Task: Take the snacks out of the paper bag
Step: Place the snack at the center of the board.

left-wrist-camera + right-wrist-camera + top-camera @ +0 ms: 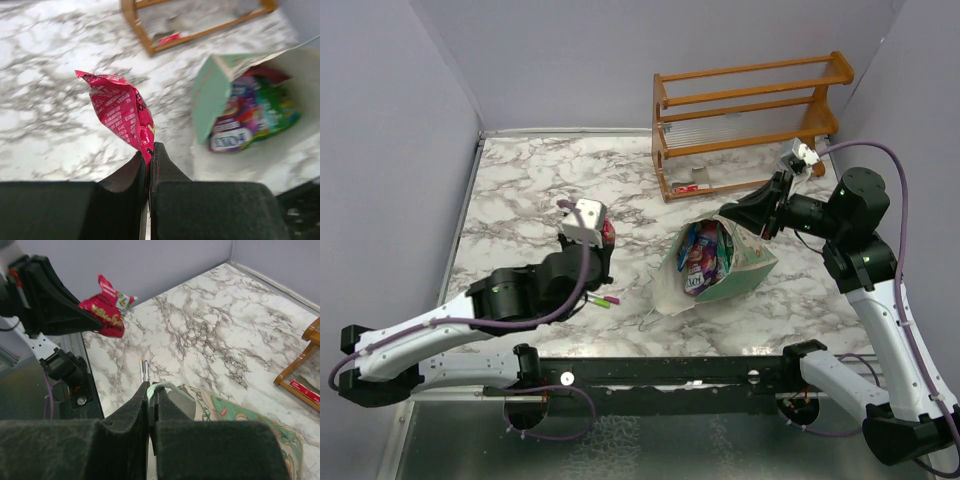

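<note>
The pale green paper bag point(740, 272) lies on its side in the middle of the marble table, mouth open toward the left, with several glossy snack packets point(703, 256) showing inside. My right gripper point(728, 216) is shut on the bag's upper rim point(165, 388) and holds the mouth open. My left gripper point(604, 238) is shut on a pink-red snack packet point(120, 110) and holds it above the table, left of the bag. The bag and its purple, pink and green packets point(250, 120) show at the right of the left wrist view. The held packet also shows in the right wrist view point(106, 312).
An orange wooden rack point(750, 120) stands at the back right with a small red-and-white flat item point(691, 186) under it. Green and purple marker pens point(603, 299) lie near the left arm. Lilac walls enclose the table on three sides.
</note>
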{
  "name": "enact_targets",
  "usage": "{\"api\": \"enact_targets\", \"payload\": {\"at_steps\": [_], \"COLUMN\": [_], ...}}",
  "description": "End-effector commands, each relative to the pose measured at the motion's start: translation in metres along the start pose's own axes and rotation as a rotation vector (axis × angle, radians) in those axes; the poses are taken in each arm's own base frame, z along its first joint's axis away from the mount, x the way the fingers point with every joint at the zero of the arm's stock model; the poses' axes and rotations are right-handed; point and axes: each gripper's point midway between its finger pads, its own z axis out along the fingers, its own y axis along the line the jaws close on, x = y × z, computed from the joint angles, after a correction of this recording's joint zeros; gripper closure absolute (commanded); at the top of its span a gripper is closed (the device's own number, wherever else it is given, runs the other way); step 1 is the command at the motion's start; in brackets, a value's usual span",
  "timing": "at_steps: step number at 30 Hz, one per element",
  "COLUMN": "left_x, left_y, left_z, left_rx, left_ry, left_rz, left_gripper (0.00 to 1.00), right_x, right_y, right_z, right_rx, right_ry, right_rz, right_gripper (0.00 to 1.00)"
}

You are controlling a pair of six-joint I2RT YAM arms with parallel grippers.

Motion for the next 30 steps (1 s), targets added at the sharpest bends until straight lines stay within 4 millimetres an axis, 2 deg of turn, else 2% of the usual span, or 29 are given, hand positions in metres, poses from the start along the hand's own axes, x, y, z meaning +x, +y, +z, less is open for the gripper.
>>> {"api": "enact_targets", "payload": {"at_steps": [1,5,10,13,20,24,25,28,30], "left_x": [0.035,0.064,0.083,0.087,0.058,0.046,0.052,0.067,0.074], "left_y": [0.047,0.073,0.125,0.153,0.233,0.267,0.276,0.308,0.323], "left_z": [0.017,0.043,0.068,0.089,0.149,0.185,0.197,0.212,0.224], "left_rx": [-0.276,-0.313,-0.429,-0.469,-0.655,-0.735,-0.752,-0.863,-0.913], "left_ry": [0.089,0.189,0.285,0.364,0.425,0.482,0.515,0.633,0.664], "left_rz": [0.136,0.108,0.093,0.106,0.116,0.131,0.149,0.196,0.245], "left_gripper": [1.0,1.0,1.0,1.0,1.0,1.0,1.0,1.0,1.0], "right_x": [-0.015,-0.013,-0.013,-0.014,-0.011,-0.01,-0.01,-0.01,-0.011], "right_y": [0.001,0.0,0.0,0.001,0.001,-0.002,-0.003,-0.006,-0.006], "right_z": [-0.002,-0.001,-0.002,-0.003,-0.004,-0.004,-0.004,-0.003,-0.004], "right_rx": [0.023,0.021,0.021,0.029,0.034,0.054,0.059,0.074,0.078], "right_ry": [-0.048,-0.047,-0.042,-0.044,-0.045,-0.047,-0.048,-0.045,-0.037], "right_rz": [-0.074,-0.066,-0.061,-0.065,-0.048,-0.025,-0.022,-0.01,-0.008], "right_gripper": [0.99,0.99,0.99,0.99,0.99,0.99,0.99,0.99,0.99]}}
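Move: The left hand already holds the red snack packet high above the table. The bare stretch of marble it is taken to lies about 31 cm ahead, 16 cm left and 31 cm below. The pens lie about 5 cm ahead and 6 cm left on the table; the paper bag is 8 cm ahead and 27 cm right, 22 cm lower. From the right hand, that bare stretch is some 27 cm ahead, 40 cm left and 36 cm down. Forward in a quick sweep of nearly 30 cm, the left arm carries the pinched snack away from the bag towards the open far-left marble, sinking first and swinging left, then reaching mostly forward. It drops and shifts left a bit over 15 cm each. The wrist turns counter-clockwise, tips its fingers down and rolls its left side up, about 30 degrees each; the grip stays shut, while the right hand keeps its hold on the bag's handle. ##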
